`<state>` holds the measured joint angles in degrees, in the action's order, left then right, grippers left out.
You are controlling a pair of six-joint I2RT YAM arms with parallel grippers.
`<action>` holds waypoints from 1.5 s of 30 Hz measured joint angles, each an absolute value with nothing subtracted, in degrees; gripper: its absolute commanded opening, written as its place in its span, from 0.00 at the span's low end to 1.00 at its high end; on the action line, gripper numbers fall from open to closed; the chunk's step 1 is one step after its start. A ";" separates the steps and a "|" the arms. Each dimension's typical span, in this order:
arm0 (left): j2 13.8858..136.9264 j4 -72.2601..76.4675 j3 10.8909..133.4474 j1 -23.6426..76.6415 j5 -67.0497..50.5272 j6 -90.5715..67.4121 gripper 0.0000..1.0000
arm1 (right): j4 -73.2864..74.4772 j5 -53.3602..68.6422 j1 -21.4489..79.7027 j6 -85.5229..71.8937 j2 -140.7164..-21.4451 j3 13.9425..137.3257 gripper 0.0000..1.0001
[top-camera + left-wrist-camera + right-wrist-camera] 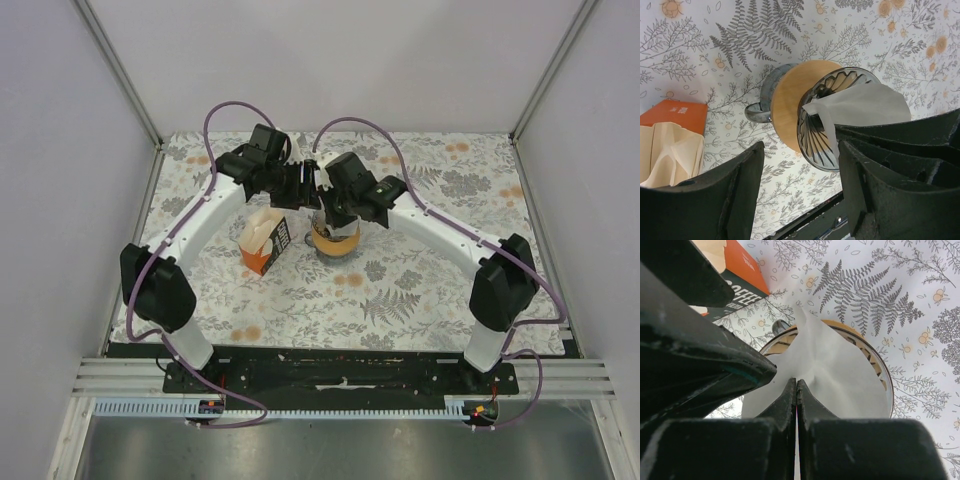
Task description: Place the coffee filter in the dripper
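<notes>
The dripper (821, 131), a smoky-grey ribbed funnel on a round wooden collar (789, 102), stands mid-table (335, 243). The white coffee filter (832, 371) lies across its mouth, with part inside the funnel and part sticking out (862, 106). My right gripper (796, 384) is shut on the filter's near edge, right over the dripper rim (883, 374). My left gripper (800, 186) is open and empty, held above the table beside the dripper, close against the right gripper. In the top view both grippers, left (300, 186) and right (338, 212), meet over the dripper.
An orange box (266, 244) holding several cream filters (667, 152) stands just left of the dripper (742, 271). A glass handle (754, 113) shows at the left of the wooden collar. The cage walls close in the flowered table (420, 290).
</notes>
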<state>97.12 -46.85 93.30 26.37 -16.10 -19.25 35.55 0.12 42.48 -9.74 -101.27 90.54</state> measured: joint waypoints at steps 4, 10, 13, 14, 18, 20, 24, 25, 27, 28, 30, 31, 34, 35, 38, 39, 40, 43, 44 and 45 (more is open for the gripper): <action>97.12 -46.11 91.15 25.80 -16.45 -20.64 0.67 | 35.55 -0.58 42.83 -9.52 -103.09 90.89 0.00; 97.14 -46.81 89.71 25.10 -15.07 -21.78 0.66 | 34.24 -1.63 43.29 -9.39 -105.08 90.91 0.00; 97.14 -46.50 89.71 25.10 -15.09 -22.04 0.66 | 33.95 -2.26 43.33 -9.37 -105.08 90.89 0.00; 97.14 -46.50 89.71 25.10 -15.09 -22.11 0.67 | 33.91 -2.46 43.35 -9.39 -105.12 90.89 0.00; 97.25 -46.15 89.60 25.08 -15.42 -22.87 0.65 | 33.47 -2.90 43.40 -9.41 -105.34 90.87 0.00; 97.56 -46.04 89.60 25.08 -15.62 -23.20 0.64 | 33.21 -2.94 43.38 -9.45 -105.54 90.78 0.00; 98.24 -45.91 89.32 25.08 -15.90 -23.33 0.61 | 32.32 -2.90 43.35 -9.61 -105.91 89.82 0.00; 98.35 -45.84 89.19 25.08 -16.14 -23.35 0.61 | 32.01 -2.85 43.35 -9.65 -105.93 89.52 0.00; 98.65 -45.65 89.01 25.12 -16.51 -23.35 0.60 | 31.66 -2.63 43.33 -9.96 -105.93 89.01 0.00; 98.74 -45.47 88.84 25.17 -16.64 -23.35 0.60 | 31.57 -2.44 43.27 -10.00 -105.93 88.86 0.00; 98.85 -45.21 88.64 25.26 -16.67 -23.35 0.59 | 31.53 -2.22 43.24 -10.35 -105.95 88.62 0.00; 98.85 -45.19 88.62 25.32 -16.64 -23.35 0.59 | 31.51 -2.17 43.24 -10.41 -105.95 88.58 0.00; 98.85 -44.71 88.40 25.56 -16.53 -23.35 0.53 | 31.53 -1.91 43.20 -10.63 -105.95 88.53 0.00; 98.85 -44.45 88.33 25.61 -16.58 -23.31 0.49 | 31.53 -1.76 43.16 -10.61 -105.95 88.51 0.00; 98.85 -43.81 88.29 26.17 -16.40 -23.22 0.38 | 31.57 -0.54 42.98 -10.72 -106.00 88.49 0.00; 98.85 -43.57 88.29 26.41 -16.27 -23.20 0.35 | 31.59 -0.14 42.94 -10.85 -106.00 88.47 0.00; 98.85 -43.53 88.29 26.52 -16.08 -23.22 0.31 | 31.68 0.14 42.87 -10.96 -106.00 88.47 0.00; 98.85 -43.11 88.12 26.57 -15.99 -23.22 0.22 | 31.70 0.82 42.65 -11.00 -105.97 88.47 0.00; 98.85 -43.07 88.09 26.59 -16.01 -23.22 0.19 | 31.79 1.28 42.52 -10.96 -105.93 88.47 0.00; 98.85 -42.94 88.09 26.65 -16.01 -23.22 0.16 | 31.81 1.69 42.44 -10.98 -105.82 88.44 0.00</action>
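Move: The dripper's middle lies about 6 cm to the right of the left hand, 1 cm ahead and 8 cm below. Its left rim is only some 1 cm to that hand's right, level with it fore-and-aft and 4 cm lower. The box of filters stands about 9 cm to that hand's left, level fore-and-aft, 14 cm down. From the right hand, already over the filter's mouth, the dripper's middle is roughly 2 cm ahead, 1 cm right and 5 cm below. The filter is taken down into the dripper by the right hand's shut fingertips inside its mouth, sinking about 4 cm in two steps and easing slightly left. The left hand comes down alongside about 3.5 cm to the dripper's left rim, drifts left then back right, and finally narrows its fingers from two-thirds open to a quarter around the rim and the paper's curled edge. ##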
